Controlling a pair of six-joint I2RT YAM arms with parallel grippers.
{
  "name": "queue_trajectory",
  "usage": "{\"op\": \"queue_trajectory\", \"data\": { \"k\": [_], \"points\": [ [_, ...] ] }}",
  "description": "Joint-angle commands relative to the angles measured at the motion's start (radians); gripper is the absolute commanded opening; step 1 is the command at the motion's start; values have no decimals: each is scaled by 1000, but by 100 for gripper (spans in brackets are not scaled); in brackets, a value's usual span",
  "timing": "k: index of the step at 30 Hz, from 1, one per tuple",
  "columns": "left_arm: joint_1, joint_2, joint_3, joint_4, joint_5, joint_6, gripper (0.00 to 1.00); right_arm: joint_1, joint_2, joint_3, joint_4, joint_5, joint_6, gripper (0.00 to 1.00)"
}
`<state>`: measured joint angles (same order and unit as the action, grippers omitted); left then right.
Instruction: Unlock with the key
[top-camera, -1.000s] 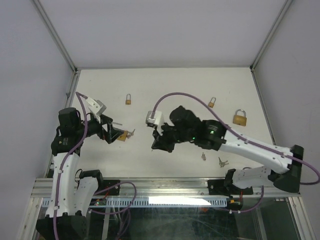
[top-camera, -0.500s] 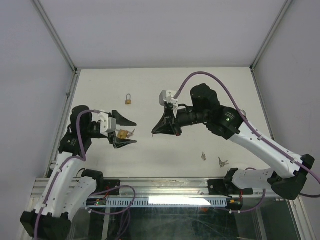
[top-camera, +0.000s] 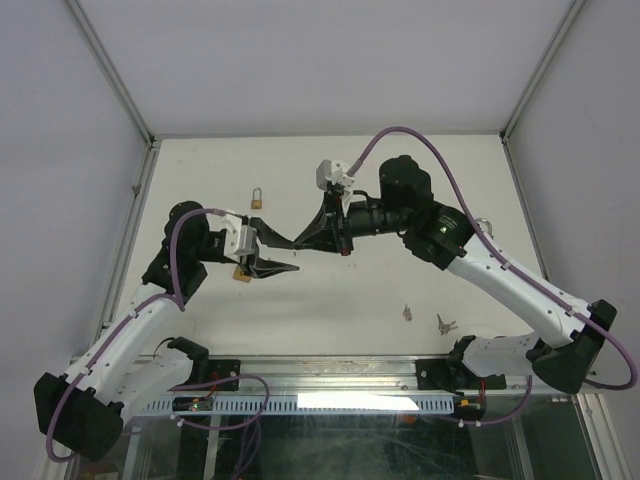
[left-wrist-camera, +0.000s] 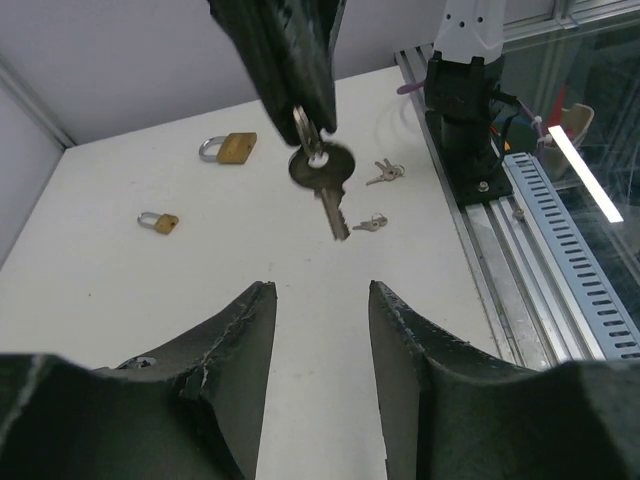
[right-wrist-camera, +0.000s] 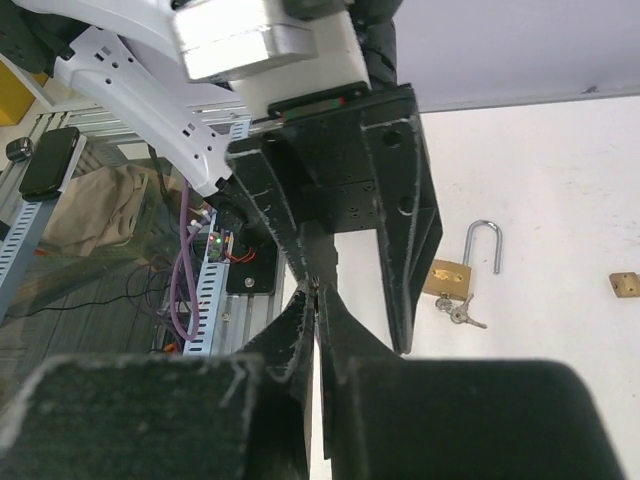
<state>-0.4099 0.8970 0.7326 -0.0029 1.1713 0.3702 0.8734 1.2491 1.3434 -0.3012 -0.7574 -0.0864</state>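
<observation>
My right gripper (top-camera: 301, 242) is shut on a dark key (left-wrist-camera: 322, 168), which hangs blade-down from its fingertips (left-wrist-camera: 316, 110) in the left wrist view. In the right wrist view the shut gripper (right-wrist-camera: 316, 290) hides almost all of the key. My left gripper (top-camera: 294, 256) faces it tip to tip, just below and in front. Its jaws (left-wrist-camera: 320, 288) stand open with nothing between them; its fingers (right-wrist-camera: 405, 220) straddle the right gripper's tips. A brass padlock (top-camera: 243, 272) with a small key bunch lies on the table under the left gripper, also seen as the padlock (right-wrist-camera: 447, 276).
A small brass padlock (top-camera: 257, 200) lies at the back left. A larger one (left-wrist-camera: 228, 148) and a small one (left-wrist-camera: 160, 221) lie on the right half. Two loose key bunches (top-camera: 407, 313) (top-camera: 445, 323) lie near the front right. The metal rail (top-camera: 330, 375) borders the near edge.
The left gripper has swung right and up, away from the padlock, to meet the right gripper, and its jaws have narrowed. The right gripper, still shut, rose and moved back with the key.
</observation>
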Motion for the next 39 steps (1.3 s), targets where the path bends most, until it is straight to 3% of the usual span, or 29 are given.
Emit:
{"op": "queue_trajectory", "data": {
  "k": [1,6,12,15,17,18,32,39],
  "points": [
    [-31,-7,-4,161,-18,-41,41,-20,19,34,77,-29,36,0],
    [-41,-20,10,172,-82,-104,16,-39,25,24,77,-47,48,0],
    [-41,-38,13,145,-104,-107,0,-57,20,-2,89,-56,62,0],
    [-42,-38,21,124,-107,-96,0,-63,23,-11,93,-62,65,0],
    [-43,-35,23,122,-104,-97,19,-68,24,-15,95,-61,66,0],
    [-43,-32,25,121,-100,-95,21,-70,25,-14,96,-65,66,0],
    [-53,-26,28,127,-88,-61,21,-85,39,-44,121,-85,86,0],
    [-57,-18,28,132,-79,-58,0,-88,53,-51,139,-101,102,0]
  ]
}}
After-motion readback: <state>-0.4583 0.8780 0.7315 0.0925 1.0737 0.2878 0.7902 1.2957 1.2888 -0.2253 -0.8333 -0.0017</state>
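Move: The key hangs blade-down from the right fingertips, its middle only 2 cm to the left of that hand point and 1 cm below. From the half-open left fingers it is roughly 4 cm above, 2 cm to the right and about 1 cm back. The open padlock lies on the table some 8 cm ahead of the left hand, 12 cm to its left and 27 cm below; a bunch of spare keys lies about 4 cm to the right of the padlock. The key, still gripped in the shut right fingers, is brought about 2 cm forward and 2 cm down towards the left hand, which rises nearly 2 cm to meet it and drifts slightly right. The left fingers shut, reopen a little, then close almost fully again, ending with their tips pinching at the end of the blade. ##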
